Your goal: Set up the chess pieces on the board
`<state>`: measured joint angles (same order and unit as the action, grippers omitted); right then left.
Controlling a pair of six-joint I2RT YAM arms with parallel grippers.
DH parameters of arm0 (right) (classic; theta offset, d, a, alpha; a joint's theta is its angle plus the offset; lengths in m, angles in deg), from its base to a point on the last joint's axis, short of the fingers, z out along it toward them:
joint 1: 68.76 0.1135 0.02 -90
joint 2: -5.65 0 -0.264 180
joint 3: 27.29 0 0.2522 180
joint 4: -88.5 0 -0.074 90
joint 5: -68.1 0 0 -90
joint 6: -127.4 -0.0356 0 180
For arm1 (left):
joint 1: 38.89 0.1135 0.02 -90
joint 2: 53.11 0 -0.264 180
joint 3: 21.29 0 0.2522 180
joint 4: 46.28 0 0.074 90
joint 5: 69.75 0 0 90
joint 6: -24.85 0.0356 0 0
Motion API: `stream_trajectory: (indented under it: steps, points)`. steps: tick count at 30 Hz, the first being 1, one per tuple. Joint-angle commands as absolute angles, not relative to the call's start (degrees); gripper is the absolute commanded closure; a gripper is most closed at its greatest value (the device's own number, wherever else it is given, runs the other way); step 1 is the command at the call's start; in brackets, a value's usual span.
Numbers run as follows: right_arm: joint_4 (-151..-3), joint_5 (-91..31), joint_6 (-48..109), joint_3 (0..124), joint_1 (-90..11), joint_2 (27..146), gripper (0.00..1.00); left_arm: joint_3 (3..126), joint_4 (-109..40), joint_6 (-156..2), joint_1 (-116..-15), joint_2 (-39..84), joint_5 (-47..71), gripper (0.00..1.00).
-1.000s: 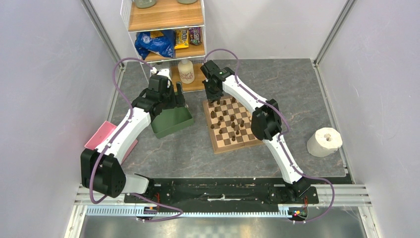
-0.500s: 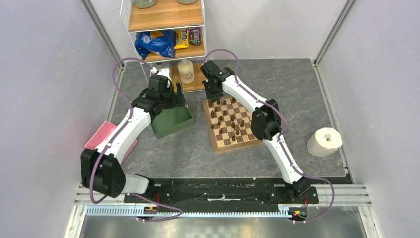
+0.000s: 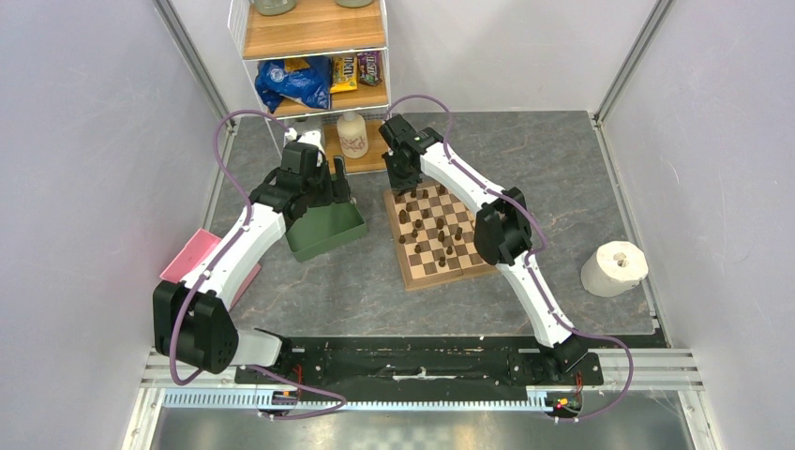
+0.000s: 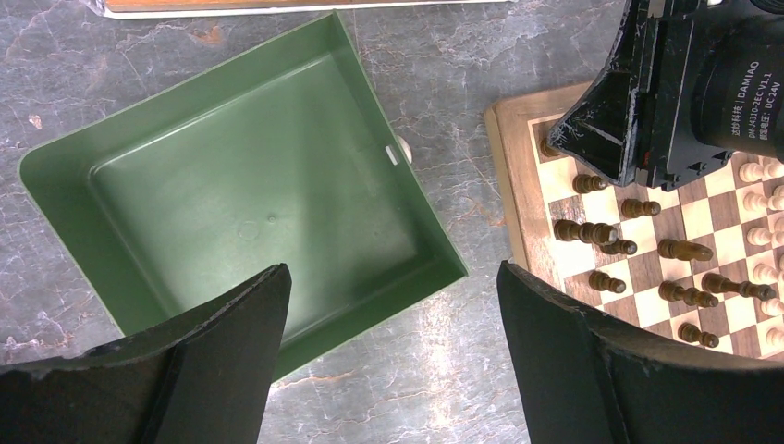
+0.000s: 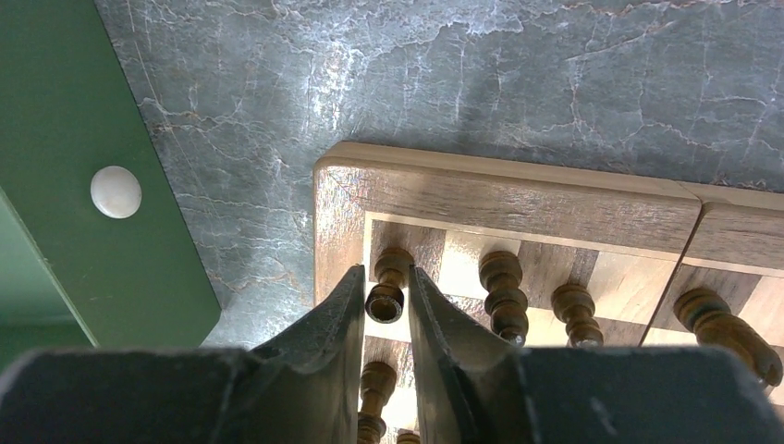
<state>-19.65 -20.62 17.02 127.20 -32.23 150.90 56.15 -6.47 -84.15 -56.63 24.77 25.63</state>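
Note:
The board (image 3: 452, 277) lies right of centre, with dark chess pieces (image 3: 436, 230) scattered over it. My right gripper (image 3: 403, 178) hangs over its far left corner. In the right wrist view the fingers (image 5: 344, 305) flank a dark rook-like piece (image 5: 386, 298) that stands on the corner square, with thin gaps on both sides, so the gripper (image 5: 385, 274) is narrowly open. More dark pieces (image 5: 504, 294) line the same edge. My left gripper (image 4: 393, 277) is wide open and holds nothing, above the table beside the green tray (image 4: 250, 185). Cream pieces (image 4: 760, 172) show on the board's (image 4: 504, 148) right part.
The green tray (image 3: 323, 230) holds nothing, and a small pale round thing (image 4: 404, 148) sits at its rim. A shelf unit (image 3: 314, 56) with snacks and a bottle (image 3: 352, 134) stands behind. A paper roll (image 3: 614, 268) is at the right, a pink object (image 3: 192, 258) at the left.
The right gripper's jaws have parted a little around the dark corner piece. Neither arm has visibly moved otherwise.

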Motion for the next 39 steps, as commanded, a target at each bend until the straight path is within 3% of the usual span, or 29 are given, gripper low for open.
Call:
stream_trajectory:
  steps: [1, 8, 15, 27, 39]
  points:
    - [-19.84, -21.71, 17.96, 129.95, -31.94, 152.05, 0.67, 56.10, -8.51, -85.58, -56.38, 24.45, 24.54, 0.11]
    - [-20.61, -21.71, 17.89, 131.19, -32.03, 149.67, 0.57, 56.25, -8.52, -85.59, -56.38, 24.52, 24.26, 0.11]
    - [-22.20, -21.59, 17.90, 130.61, -32.18, 144.67, 0.52, 56.44, -8.27, -85.47, -56.29, 23.87, 24.04, 0.11]
    - [-28.46, -19.43, 16.22, 112.51, -36.50, 129.69, 0.44, 57.51, -6.24, -83.78, -56.22, 22.64, 26.31, 0.10]
    - [-26.89, -19.47, 14.57, 104.07, -43.95, 130.35, 0.48, 57.32, -6.50, -83.90, -56.20, 23.00, 26.19, 0.10]
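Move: The dark piece on the far edge, just right of the board's hinge, stands some 11 cm right of the right hand and 3 cm farther out, about 1 cm lower. The dark corner piece is between the pads; two more dark ones stand 3 and 6 cm to the right, each 1 cm farther out. The nearest white piece is 6 cm right of the aimed-at one and 1 cm farther out. From the left hand the aimed-at piece lies about 26 cm right, 10 cm ahead, 12 cm below. Open the right gripper further to come free of the corner piece, to about half open, then lift it nearly straight up, some 11 cm in all. Near the top, swing it about 12 cm to the right over the far row, turning some 15 degrees clockwise, and let it sink about 4 cm towards the dark piece beside the hinge, fingers still apart. ##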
